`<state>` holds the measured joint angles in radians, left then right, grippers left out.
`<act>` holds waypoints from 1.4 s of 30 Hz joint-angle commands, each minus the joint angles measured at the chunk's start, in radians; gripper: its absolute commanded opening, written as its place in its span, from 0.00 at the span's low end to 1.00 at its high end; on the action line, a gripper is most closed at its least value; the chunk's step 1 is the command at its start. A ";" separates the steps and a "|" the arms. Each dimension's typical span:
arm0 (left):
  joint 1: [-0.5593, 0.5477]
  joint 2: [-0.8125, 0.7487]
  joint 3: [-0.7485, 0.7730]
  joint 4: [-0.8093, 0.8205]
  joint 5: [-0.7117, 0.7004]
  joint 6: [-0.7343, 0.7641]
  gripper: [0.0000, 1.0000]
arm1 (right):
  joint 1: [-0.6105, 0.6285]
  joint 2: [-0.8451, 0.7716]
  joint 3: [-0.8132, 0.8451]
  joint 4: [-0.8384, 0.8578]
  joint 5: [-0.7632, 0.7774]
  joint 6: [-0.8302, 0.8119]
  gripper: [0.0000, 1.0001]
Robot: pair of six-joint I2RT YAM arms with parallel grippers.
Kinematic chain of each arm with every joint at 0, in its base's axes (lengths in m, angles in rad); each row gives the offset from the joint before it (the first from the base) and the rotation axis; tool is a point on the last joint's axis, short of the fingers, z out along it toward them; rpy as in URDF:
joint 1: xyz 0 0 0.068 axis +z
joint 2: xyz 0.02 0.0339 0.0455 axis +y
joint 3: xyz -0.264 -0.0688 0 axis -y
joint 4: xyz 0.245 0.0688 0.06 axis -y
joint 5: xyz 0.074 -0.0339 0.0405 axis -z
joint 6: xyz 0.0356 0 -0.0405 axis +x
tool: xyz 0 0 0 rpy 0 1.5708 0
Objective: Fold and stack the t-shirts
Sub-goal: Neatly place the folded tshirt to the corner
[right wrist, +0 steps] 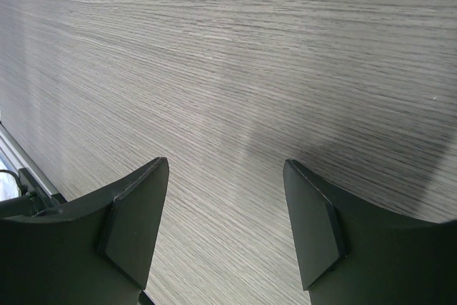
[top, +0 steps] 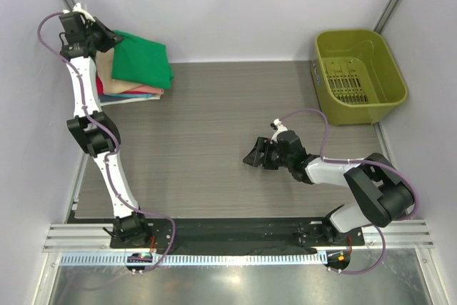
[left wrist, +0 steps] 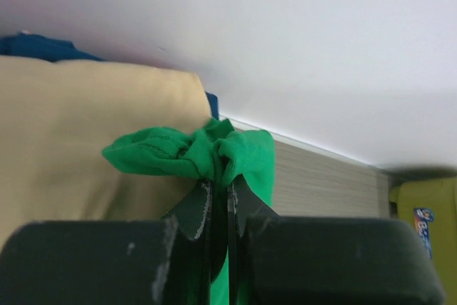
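A folded bright green t-shirt lies on top of a stack of folded t-shirts at the table's far left corner; tan, pink, red and blue edges show beneath it. My left gripper is at the stack's left end, shut on a bunched edge of the green t-shirt, with the tan t-shirt below. My right gripper hovers low over the bare table middle, open, nothing between its fingers.
An olive-green plastic bin stands at the table's far right. White walls close the back and sides. The wood-grain table lies between the stack and the bin.
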<state>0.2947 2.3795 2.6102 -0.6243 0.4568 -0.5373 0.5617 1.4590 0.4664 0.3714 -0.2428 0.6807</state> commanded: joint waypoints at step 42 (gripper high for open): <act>0.116 0.179 0.076 0.330 0.063 -0.019 0.82 | 0.004 0.032 0.028 -0.025 0.014 -0.018 0.72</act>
<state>0.4015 2.5793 2.6892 -0.3855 0.4435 -0.5228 0.5617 1.4799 0.4862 0.3706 -0.2474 0.6811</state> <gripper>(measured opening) 0.732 0.716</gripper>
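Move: The left hand still pinches the green t-shirt by its far-left edge. The shirt's middle is some 8 cm to its right, 5 cm back and 7 cm below. The stack is about 5 cm back, straight below sideways, its middle some 18 cm down. The walls' corner is roughly 7 cm ahead and 15 cm left. From the idle right hand, the stack is about 32 cm ahead and 54 cm left. The left hand draws the green t-shirt some 10 cm left, down and forward towards the corner, then opens. ##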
